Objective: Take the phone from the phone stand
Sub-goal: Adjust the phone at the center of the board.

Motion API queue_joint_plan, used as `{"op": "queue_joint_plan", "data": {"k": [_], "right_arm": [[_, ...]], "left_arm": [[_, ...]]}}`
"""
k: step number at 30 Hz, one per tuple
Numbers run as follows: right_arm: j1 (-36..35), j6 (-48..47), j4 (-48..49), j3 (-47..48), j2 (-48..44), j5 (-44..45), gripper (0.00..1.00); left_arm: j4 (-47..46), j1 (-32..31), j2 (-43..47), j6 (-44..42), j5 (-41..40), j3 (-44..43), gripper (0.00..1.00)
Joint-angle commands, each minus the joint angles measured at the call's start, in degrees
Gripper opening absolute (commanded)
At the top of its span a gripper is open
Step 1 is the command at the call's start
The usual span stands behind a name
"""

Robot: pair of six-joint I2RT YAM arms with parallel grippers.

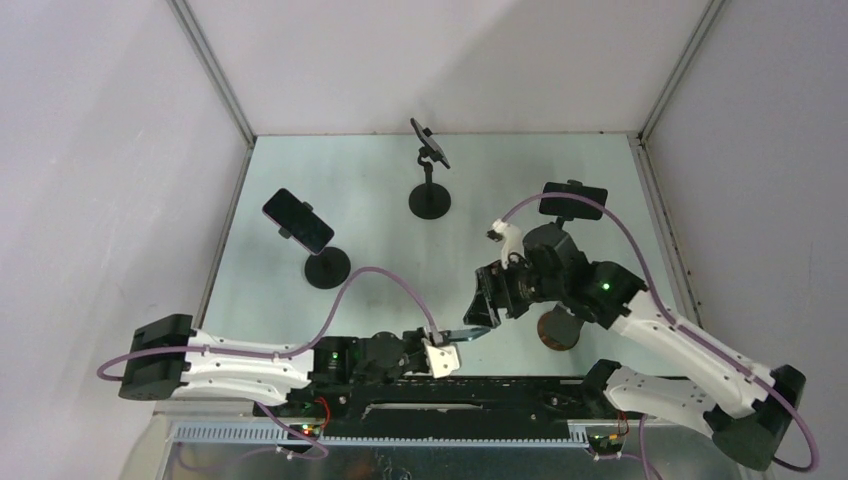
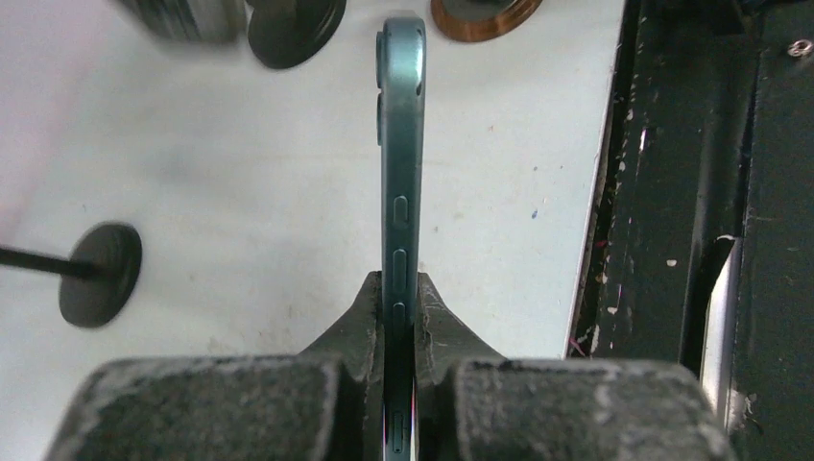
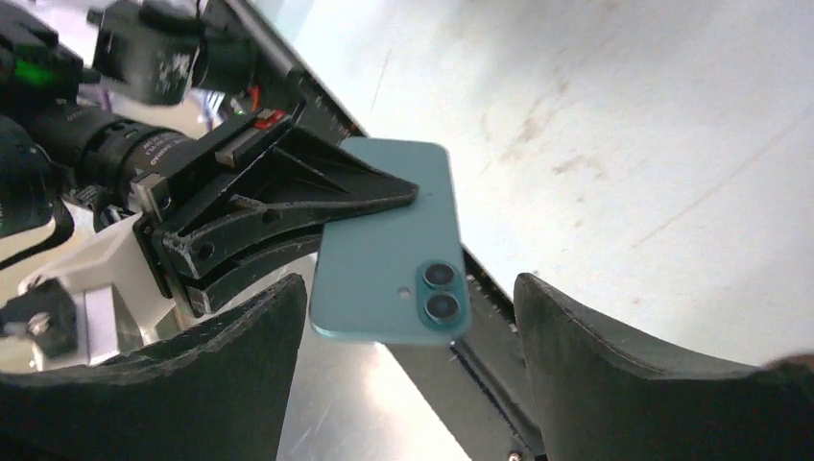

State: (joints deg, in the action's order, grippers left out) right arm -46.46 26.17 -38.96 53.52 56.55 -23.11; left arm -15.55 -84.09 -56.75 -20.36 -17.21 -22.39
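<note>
A teal phone (image 2: 401, 163) with two camera lenses (image 3: 384, 259) hangs in the air near the table's front edge, clear of any stand. My left gripper (image 2: 400, 307) is shut on its lower end, fingers (image 3: 288, 202) pressed on its two faces. In the top view the phone (image 1: 466, 332) sticks out from the left gripper (image 1: 445, 352) towards the right one. My right gripper (image 3: 411, 288) is open, its fingers either side of the phone's camera end and apart from it. A brown round stand base (image 1: 558, 328) sits under the right arm, nothing on it.
Three black phone stands are further back: one at the left (image 1: 327, 267) bearing a dark phone (image 1: 298, 220), one in the middle (image 1: 430, 200) and one at the right holding a phone (image 1: 573, 200). The black rail (image 1: 450, 395) runs along the near edge.
</note>
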Motion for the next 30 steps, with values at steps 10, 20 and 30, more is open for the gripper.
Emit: {"op": "queue_joint_plan", "data": {"k": [10,20,30], "right_arm": [[0.8,3.7,1.8,0.1,-12.9,18.9,0.81],[-2.3,14.0,4.6,-9.4,-18.4,22.2,0.79],[-10.3,21.7,3.8,-14.9,-22.0,31.3,0.78]], "left_arm": [[7.6,7.6,7.1,31.6,-13.4,-3.2,0.0],[1.8,30.5,7.5,51.8,7.8,-1.0,0.0],[-9.0,36.8,-13.8,61.7,20.6,-5.2,0.06]]}}
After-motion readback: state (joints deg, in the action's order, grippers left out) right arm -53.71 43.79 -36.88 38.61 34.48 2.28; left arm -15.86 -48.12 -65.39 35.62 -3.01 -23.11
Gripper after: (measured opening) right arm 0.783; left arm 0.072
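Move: The left hand grips the phone, whose middle is about 5 cm to that hand's right; the centre spot it is bound for lies some 13 cm ahead, 4 cm left and 12 cm below. From the left hand, the middle stand's base is about 34 cm ahead and 3 cm left, the left stand's base 16 cm ahead and 30 cm left. For the empty right hand, the centre spot is roughly 7 cm ahead, 14 cm left and 19 cm down. Forward and somewhat left, the left hand carries the gripped phone about 12 cm towards the centre of the board, swinging counter-clockwise and tipping its fingers steeply down, then sinks at the end. The open right hand backs clear to the right, first forward and up, then back and down, ending about 5 cm right while turning clockwise. ##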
